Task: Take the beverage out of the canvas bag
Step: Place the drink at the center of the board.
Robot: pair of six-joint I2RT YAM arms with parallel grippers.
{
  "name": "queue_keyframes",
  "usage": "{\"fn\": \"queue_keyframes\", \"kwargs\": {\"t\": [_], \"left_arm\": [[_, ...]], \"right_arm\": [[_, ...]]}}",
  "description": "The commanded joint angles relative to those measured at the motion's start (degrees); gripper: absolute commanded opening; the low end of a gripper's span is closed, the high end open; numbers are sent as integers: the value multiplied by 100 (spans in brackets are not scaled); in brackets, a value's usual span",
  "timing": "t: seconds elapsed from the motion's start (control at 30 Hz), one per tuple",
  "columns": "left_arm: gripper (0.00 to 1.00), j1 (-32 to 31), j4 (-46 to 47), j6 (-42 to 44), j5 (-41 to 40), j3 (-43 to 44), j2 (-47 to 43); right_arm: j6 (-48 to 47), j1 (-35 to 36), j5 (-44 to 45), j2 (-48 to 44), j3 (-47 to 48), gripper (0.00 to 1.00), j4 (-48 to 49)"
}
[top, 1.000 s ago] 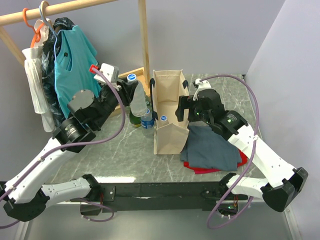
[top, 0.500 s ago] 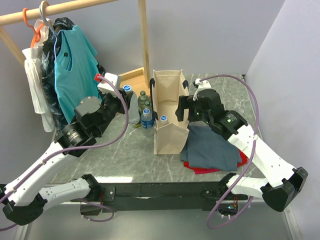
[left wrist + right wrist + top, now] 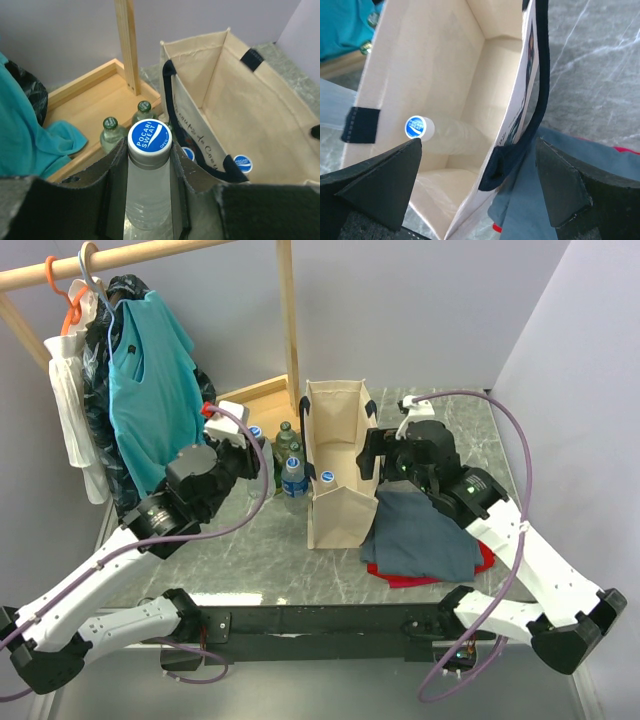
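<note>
The beige canvas bag stands open at the table's middle, its navy handles hanging over the rims. One beverage bottle leans inside it, blue cap up. My left gripper is shut on the neck of a clear Pocari Sweat bottle, held upright just left of the bag, clear above the table. My right gripper stands open astride the bag's right wall and handle, touching neither.
Two green glass bottles and a blue-capped bottle stand beside the bag's left wall. The wooden rack base and post are behind, with hanging clothes. Folded grey-blue cloth lies right of the bag.
My left arm has carried the clear bottle down, still clear above the table. The right arm has shifted slightly, still open at the bag.
</note>
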Motion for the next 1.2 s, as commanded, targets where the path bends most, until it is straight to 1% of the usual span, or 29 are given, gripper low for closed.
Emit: {"fn": "queue_keyframes", "kwargs": {"t": [0.0,0.37,0.73,1.17], "left_arm": [[1,12,1243,-51,-241,-75,-250],[1,12,1384,-86,-268,-409,-57],[1,12,1841,-323,-259,-892,-48],[1,12,2368,-403,-540,-1490,-30]], "right_arm": [[-17,18,182,-232,-39,100,302],[-26,9,173,-135,-48,100,275],[-52,18,121,-65,-48,100,302],[-26,18,86,-21,-66,100,328]]}}
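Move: The left hand already grips the drink bottle near its cap, over a bare spot on the board about 33 cm below and some 2 cm ahead. The standing drink bottle is roughly 6 cm ahead and 8 cm to the right, the nearest green bottle about 12 cm ahead and 1 cm right, and the canvas bag's middle some 9 cm ahead and 17 cm right. From the right hand that spot lies around 24 cm left, level with it, 25 cm below. Keeping its pinch below the cap, the left hand lowers the upright bottle about 10 cm towards the bare spot on the near side of the green bottles and left of the standing drink bottle, easing off early on and then sinking faster again. It edges barely forward, and the fingers, pointing nearly level, tip down some 5 degrees. ##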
